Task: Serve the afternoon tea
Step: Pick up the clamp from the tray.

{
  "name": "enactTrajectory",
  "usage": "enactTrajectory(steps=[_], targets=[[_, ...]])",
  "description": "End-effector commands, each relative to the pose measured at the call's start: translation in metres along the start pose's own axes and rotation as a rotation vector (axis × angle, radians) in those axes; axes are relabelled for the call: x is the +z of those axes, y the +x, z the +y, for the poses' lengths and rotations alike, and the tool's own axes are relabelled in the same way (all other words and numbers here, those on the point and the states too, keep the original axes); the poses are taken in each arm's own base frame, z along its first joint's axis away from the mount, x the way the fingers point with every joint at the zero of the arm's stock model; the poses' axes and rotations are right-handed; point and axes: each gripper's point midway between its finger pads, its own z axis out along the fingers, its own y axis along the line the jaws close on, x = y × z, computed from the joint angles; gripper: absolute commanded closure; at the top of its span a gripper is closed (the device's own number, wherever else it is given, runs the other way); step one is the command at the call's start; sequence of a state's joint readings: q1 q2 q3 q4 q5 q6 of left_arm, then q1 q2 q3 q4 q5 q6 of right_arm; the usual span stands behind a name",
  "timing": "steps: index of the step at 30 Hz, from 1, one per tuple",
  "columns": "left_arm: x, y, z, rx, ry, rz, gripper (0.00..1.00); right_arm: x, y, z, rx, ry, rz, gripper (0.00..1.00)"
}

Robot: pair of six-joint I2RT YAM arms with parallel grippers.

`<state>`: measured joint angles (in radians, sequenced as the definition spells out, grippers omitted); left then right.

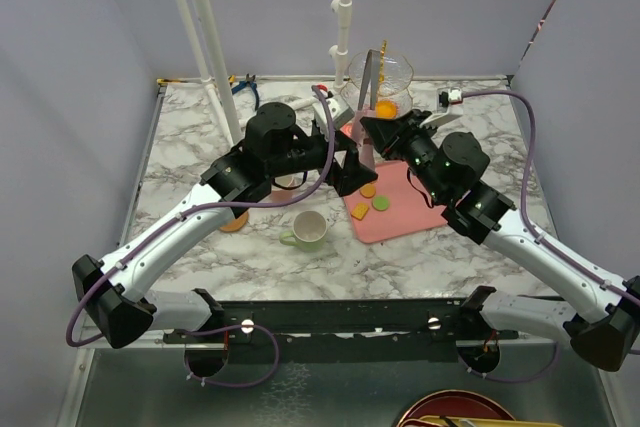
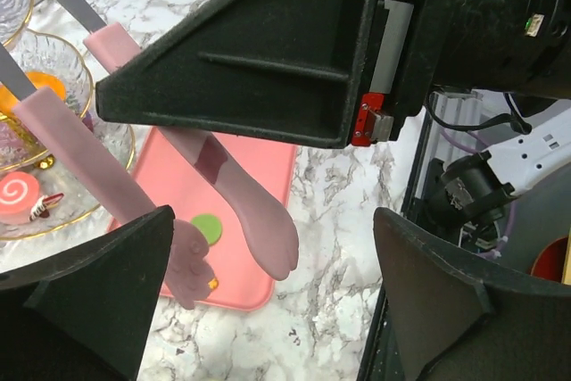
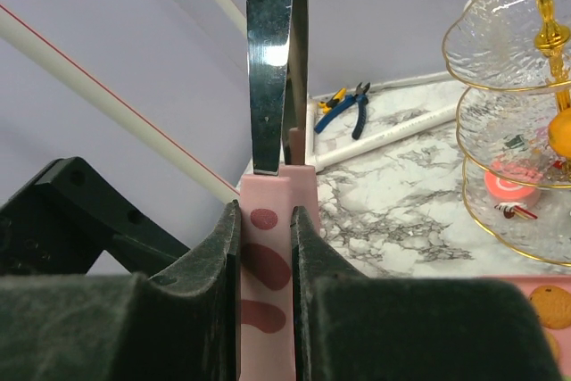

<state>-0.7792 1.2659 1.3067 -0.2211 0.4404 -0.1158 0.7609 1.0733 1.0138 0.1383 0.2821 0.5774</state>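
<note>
My right gripper (image 3: 265, 213) is shut on the pink part of a pair of metal tongs (image 3: 271, 60). The tongs (image 1: 367, 147) stand steeply over the pink tray (image 1: 400, 222). Their pink tips (image 2: 268, 234) hang above the tray's corner beside a green macaron (image 2: 206, 227). My left gripper (image 2: 272, 310) is open with the tongs' pink tips between its fingers, at the tray's left edge (image 1: 345, 172). The glass three-tier stand (image 1: 381, 79) holds an orange piece and a pink swirl cake (image 2: 18, 194). A pale-green mug (image 1: 308, 231) and a brown coaster (image 1: 233, 220) sit left of the tray.
Orange, green and yellow macarons (image 1: 368, 190) lie on the tray. Blue pliers (image 1: 246, 87) and white pipes (image 1: 210, 37) are at the back left. Purple walls enclose the marble table (image 1: 200, 137). A red plate (image 1: 455, 412) sits below the near edge.
</note>
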Motion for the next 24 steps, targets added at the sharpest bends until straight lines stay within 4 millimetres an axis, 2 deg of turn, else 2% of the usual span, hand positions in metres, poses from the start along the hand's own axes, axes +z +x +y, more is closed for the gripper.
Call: enactTrajectory(steps=[1,7,12,18,22,24], targets=[[0.001,0.001,-0.009,-0.051,0.044,-0.008,0.08,0.001,-0.020,0.016,0.008,-0.022,-0.068,0.99],[0.003,0.005,-0.017,-0.099,0.085,-0.007,0.26,0.003,-0.017,0.029,0.016,-0.032,-0.086,0.99],[0.002,0.001,-0.020,-0.130,0.104,-0.017,0.52,0.007,-0.010,0.034,-0.005,-0.006,-0.094,0.99],[-0.001,0.013,-0.010,-0.159,0.075,0.001,0.76,0.002,-0.014,0.037,0.003,-0.023,-0.111,0.98],[-0.003,0.016,-0.013,-0.161,0.096,0.008,0.95,-0.006,-0.016,0.049,0.006,-0.102,-0.104,0.89],[-0.005,0.014,-0.019,-0.153,0.128,0.009,1.00,-0.012,-0.016,0.060,-0.012,-0.165,-0.087,0.73]])
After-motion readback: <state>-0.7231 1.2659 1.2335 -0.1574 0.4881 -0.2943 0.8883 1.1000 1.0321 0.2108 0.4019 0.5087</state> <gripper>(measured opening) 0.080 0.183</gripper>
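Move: The clamp is already in the right fingers, and the pink end of its gripped arm hangs roughly 4 cm back, 5 cm below and 1 cm left of the right hand. From the wide-open left hand that pink end lies about 2 cm to the right, level with it otherwise. The cake stand is some 18 cm ahead of the left hand and 7 cm right, the tray's middle 3 cm ahead and 14 cm right, the green mug 7 cm back and 8 cm left; all are well below. The right hand keeps its pinch on the clamp and carries it about 2.5 cm left towards the left gripper, then eases up some 1.5 cm and back a little. Meanwhile the left hand stays close by, going back barely 1 cm and forward again while sinking about 1.5 cm and rolling some 10 degrees, and its wide-open fingers shut almost fully, pinching the pink lower end of the same clamp arm that the right fingers grip. ##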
